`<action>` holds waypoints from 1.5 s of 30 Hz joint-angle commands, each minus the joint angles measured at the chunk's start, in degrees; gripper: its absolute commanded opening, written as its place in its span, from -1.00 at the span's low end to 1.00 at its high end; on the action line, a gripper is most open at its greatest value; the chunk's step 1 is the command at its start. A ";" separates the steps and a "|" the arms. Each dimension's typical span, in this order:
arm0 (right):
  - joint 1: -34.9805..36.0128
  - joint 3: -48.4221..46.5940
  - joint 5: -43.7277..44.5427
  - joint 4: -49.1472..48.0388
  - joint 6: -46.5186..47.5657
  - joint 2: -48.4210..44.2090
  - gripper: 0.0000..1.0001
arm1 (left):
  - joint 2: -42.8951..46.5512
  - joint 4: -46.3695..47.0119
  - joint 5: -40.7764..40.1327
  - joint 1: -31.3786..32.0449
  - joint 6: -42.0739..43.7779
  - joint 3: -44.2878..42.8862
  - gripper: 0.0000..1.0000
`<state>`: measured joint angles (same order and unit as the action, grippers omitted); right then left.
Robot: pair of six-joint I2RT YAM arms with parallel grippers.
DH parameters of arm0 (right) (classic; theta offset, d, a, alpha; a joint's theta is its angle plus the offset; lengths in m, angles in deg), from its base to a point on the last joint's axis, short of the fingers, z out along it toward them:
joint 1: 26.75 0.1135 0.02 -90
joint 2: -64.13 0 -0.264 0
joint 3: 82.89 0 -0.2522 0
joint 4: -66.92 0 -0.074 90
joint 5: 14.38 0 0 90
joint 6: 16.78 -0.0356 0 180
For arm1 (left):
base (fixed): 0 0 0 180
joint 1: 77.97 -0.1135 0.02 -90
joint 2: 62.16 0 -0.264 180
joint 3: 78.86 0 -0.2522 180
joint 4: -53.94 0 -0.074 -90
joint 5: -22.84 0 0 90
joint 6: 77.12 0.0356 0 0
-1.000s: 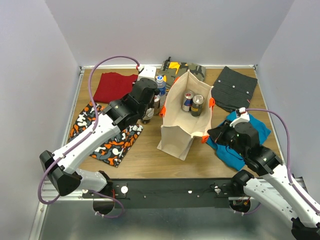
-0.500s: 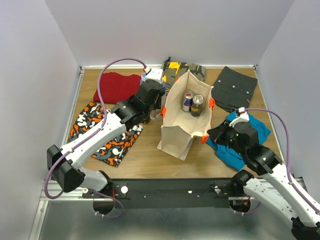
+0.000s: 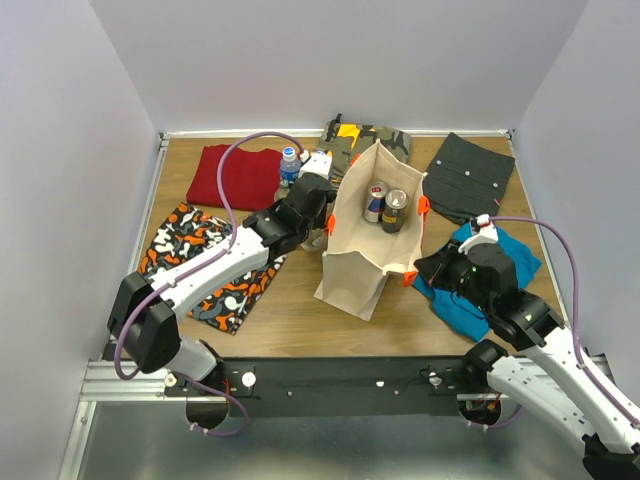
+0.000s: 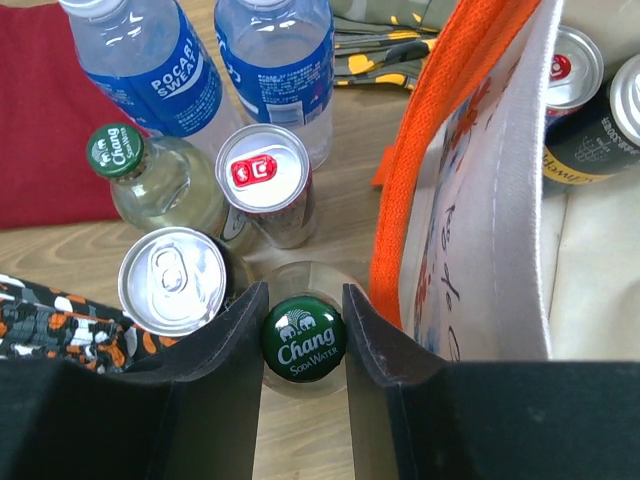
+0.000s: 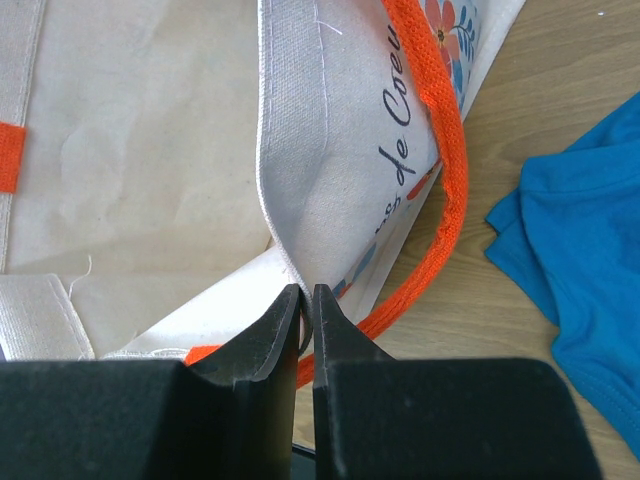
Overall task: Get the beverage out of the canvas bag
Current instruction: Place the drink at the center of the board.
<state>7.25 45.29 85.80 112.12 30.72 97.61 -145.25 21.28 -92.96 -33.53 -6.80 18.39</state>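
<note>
The beige canvas bag (image 3: 362, 262) with orange handles stands upright mid-table, and two cans (image 3: 386, 206) stand inside it. My left gripper (image 4: 303, 300) is shut on the neck of a glass beverage bottle with a green cap (image 4: 303, 338), just outside the bag's left wall (image 4: 480, 200). I cannot tell whether the bottle rests on the table. My right gripper (image 5: 306, 292) is shut on the bag's right rim (image 5: 300, 150), pinching the canvas. In the top view it sits at the bag's right corner (image 3: 425, 266).
Beside the held bottle stand two blue-labelled plastic bottles (image 4: 160, 70), a second green-capped bottle (image 4: 150, 180), a red-tab can (image 4: 265, 180) and a silver-topped can (image 4: 175, 280). Folded clothes lie around: red (image 3: 225, 175), patterned (image 3: 200, 265), camouflage (image 3: 365, 138), dark grey (image 3: 470, 175), blue (image 3: 500, 260).
My left wrist has moved right and down, closer to the bag's left wall, uncovering a blue-labelled bottle at the back. The right arm and the bag have stayed put.
</note>
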 commanded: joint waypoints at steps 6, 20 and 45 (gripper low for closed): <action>-0.25 0.97 2.31 2.92 0.31 0.45 -0.63 | -0.93 14.06 -0.12 -0.32 1.93 -0.62 -1.00; -0.34 0.80 2.74 3.01 0.40 0.54 -0.63 | -4.45 18.54 -4.25 -0.32 2.81 2.81 -1.00; -0.34 0.89 2.83 3.19 0.23 0.89 -0.63 | -7.17 20.57 -8.21 -0.32 3.34 3.95 -1.00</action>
<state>7.25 45.29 85.84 112.12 30.72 97.91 -152.53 35.38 -96.79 -33.72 -4.02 23.35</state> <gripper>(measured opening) 0.186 0.413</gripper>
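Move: The left gripper holds the green-capped glass bottle by its neck; its spot on the board is about 3 cm ahead, 1 cm right and 21 cm below that hand. The red-tab can stands roughly 10 cm straight ahead, the black can 5 cm ahead and 7 cm left, both some 14 cm lower; the canvas bag's middle is about 12 cm right, level with the hand, 9 cm down. From the right gripper the spot is around 15 cm ahead, 19 cm left, 20 cm below. Keep the left gripper shut on the bottle's neck and ease it forward and slightly right, into the gap between the red-tab can and the bag's left wall; then lower it about 4 cm while still creeping forward, some 3 cm in all, and hold that height with the bottle still pinched, the gripper against the bag's side. Let the right gripper stay pinching the bag's rim. ##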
